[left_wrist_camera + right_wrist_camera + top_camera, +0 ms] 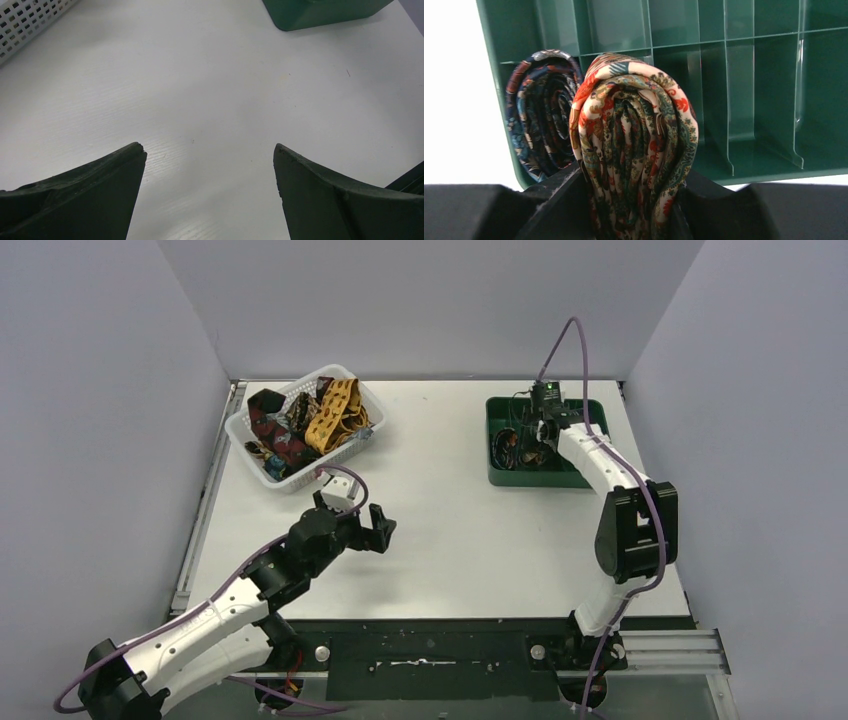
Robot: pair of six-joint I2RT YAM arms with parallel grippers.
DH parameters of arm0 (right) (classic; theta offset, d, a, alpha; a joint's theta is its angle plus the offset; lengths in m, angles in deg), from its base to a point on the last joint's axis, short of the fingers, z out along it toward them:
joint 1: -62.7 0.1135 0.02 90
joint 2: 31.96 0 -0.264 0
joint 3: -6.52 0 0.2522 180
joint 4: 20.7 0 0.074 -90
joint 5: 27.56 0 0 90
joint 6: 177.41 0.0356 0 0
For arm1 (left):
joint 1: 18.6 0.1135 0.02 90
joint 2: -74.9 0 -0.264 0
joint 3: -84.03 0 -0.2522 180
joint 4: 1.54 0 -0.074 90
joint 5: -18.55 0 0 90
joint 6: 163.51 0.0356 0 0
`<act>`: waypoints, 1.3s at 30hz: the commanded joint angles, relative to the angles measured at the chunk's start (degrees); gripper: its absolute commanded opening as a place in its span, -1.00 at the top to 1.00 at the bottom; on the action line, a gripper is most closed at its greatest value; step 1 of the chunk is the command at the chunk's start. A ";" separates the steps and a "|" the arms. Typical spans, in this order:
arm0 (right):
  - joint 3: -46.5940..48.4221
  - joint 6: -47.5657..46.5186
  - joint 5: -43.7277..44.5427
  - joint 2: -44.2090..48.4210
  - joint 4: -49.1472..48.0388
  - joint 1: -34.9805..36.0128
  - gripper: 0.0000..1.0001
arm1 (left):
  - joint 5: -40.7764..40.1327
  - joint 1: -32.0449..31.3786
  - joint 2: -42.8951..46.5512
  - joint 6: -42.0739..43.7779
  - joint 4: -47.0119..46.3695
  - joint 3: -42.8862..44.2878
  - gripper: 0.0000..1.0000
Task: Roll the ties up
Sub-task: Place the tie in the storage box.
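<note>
Several loose ties (305, 423), dark red, mustard yellow and multicolour, lie piled in a white basket (246, 426) at the back left. My right gripper (530, 440) is over the green divided box (590, 476) and is shut on a rolled cream, orange and green paisley tie (634, 145), held on edge. A dark blue rolled tie (541, 110) stands in the box's left compartment behind it. My left gripper (375, 530) is open and empty above the white table, in front of the basket; its fingers (95, 195) are wide apart.
The green box has several compartments with thin dividers (729, 100). The basket's corner (25, 22) and the green box's corner (320, 12) show in the left wrist view. Grey walls enclose the table on three sides.
</note>
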 commanded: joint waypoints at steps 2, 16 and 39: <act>2.83 -1.25 2.28 -1.17 -0.29 -1.13 1.00 | 0.38 0.63 1.09 -0.24 -0.34 2.16 -0.95; 5.47 -4.51 -3.25 -7.41 1.03 -1.41 1.00 | 1.82 0.80 -0.85 -0.09 -0.13 2.69 -0.95; 8.70 -6.32 -5.58 -13.30 4.91 -1.98 0.66 | 2.72 0.89 -1.89 0.70 -0.23 2.95 -0.95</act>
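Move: The right hand holds the rolled tie over the storage box. The empty near-row compartment, second from the left, lies about 1 cm ahead of it, level sideways and some 10 cm below. The first rolled tie stands in the compartment about 6 cm left of that one, and another empty compartment is about 6 cm to its right. From the idle left hand the goal compartment is roughly 19 cm ahead, 31 cm right and 13 cm lower. Down almost straight, about 7 cm, the right hand lowers the rolled tie towards the empty compartment beside the first roll, easing off midway before sinking on. Meanwhile the wrist tips the fingers some 13 degrees more steeply downward and turns slightly counter-clockwise, squaring the roll to the dividers; the fingers keep their pinch. ##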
